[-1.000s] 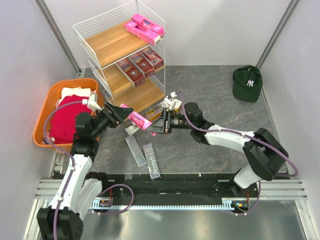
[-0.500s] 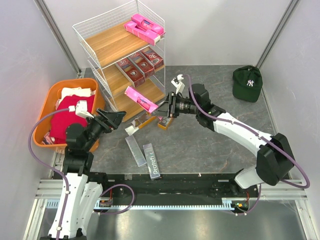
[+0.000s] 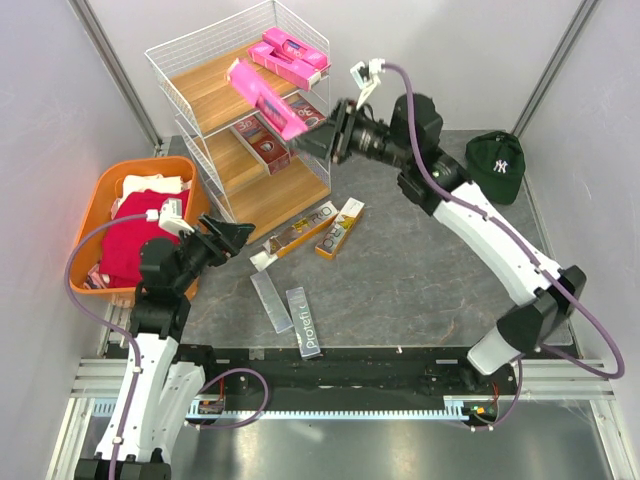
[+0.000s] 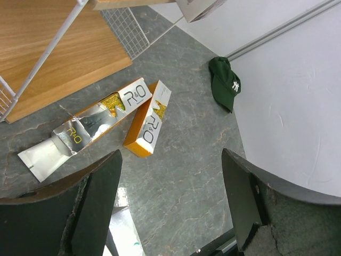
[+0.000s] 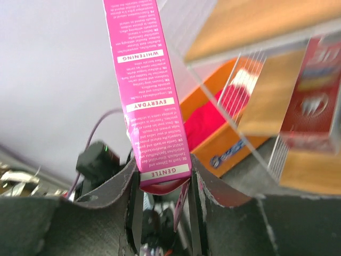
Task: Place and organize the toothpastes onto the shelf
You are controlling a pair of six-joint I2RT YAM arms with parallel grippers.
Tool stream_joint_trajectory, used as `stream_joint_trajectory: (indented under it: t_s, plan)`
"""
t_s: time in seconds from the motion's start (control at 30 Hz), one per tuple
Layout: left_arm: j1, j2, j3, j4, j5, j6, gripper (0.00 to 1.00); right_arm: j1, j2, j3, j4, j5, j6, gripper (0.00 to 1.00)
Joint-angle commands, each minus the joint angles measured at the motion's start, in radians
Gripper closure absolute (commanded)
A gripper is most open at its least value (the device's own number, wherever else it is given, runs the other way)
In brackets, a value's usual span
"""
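My right gripper (image 3: 320, 140) is shut on one end of a hot pink toothpaste box (image 3: 264, 98), held in the air in front of the top board of the white wire shelf (image 3: 210, 88). In the right wrist view the box (image 5: 139, 80) stands up from between the jaws (image 5: 162, 172). Pink boxes (image 3: 290, 55) lie on the top board and dark red ones (image 3: 262, 142) on the middle board. Two gold-white-black boxes (image 3: 305, 230) (image 4: 151, 124) and two silver ones (image 3: 272, 300) lie on the table. My left gripper (image 3: 236, 236) (image 4: 170, 156) hangs open and empty near the shelf's foot.
An orange basket (image 3: 92, 220) with red and white cloths stands left of the shelf, beside my left arm. A dark green cap (image 3: 494, 166) (image 4: 224, 82) lies at the back right. Grey walls close in both sides.
The right gripper has carried the pink box from beside the left gripper up and back to the shelf's top level. The left arm has drawn back toward the basket.
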Motion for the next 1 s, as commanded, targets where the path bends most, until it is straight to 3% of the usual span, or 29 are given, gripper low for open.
stream_joint_trajectory:
  t_s: [0.0,0.13,0.3,0.7,0.97]
  plan:
    - [0.002,0.002,-0.012,0.014,-0.014,0.048,0.17,-0.006,0.131,0.275,-0.159,0.122,-0.067,0.94]
    - [0.000,0.006,-0.020,0.012,-0.012,0.050,0.18,-0.008,0.313,0.532,-0.332,0.177,-0.098,0.93]
    - [0.002,0.008,-0.025,0.013,-0.006,0.051,0.17,-0.022,0.429,0.696,-0.363,0.182,-0.067,0.93]
    - [0.002,0.017,-0.016,0.018,0.014,0.056,0.17,-0.051,0.505,0.700,-0.232,0.133,0.040,0.88]
    - [0.002,0.054,0.029,0.020,0.037,0.067,0.18,-0.065,0.539,0.701,-0.143,0.059,0.121,0.65]
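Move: The right hand already grips a pink toothpaste; the free spot on the top shelf lies about 16 cm ahead of it, 11 cm left and 4 cm below. The near pink box lies on that shelf 18 cm ahead and 4 left of the hand, the far pink box 22 ahead and 1 left. The red boxes sit a shelf lower, about 16 ahead, 5 left. From the left hand the spot is about 28 cm ahead, 2 right, 16 up. The right hand carries its toothpaste some 13 cm forward over the top shelf, rising briefly, then sinking. ##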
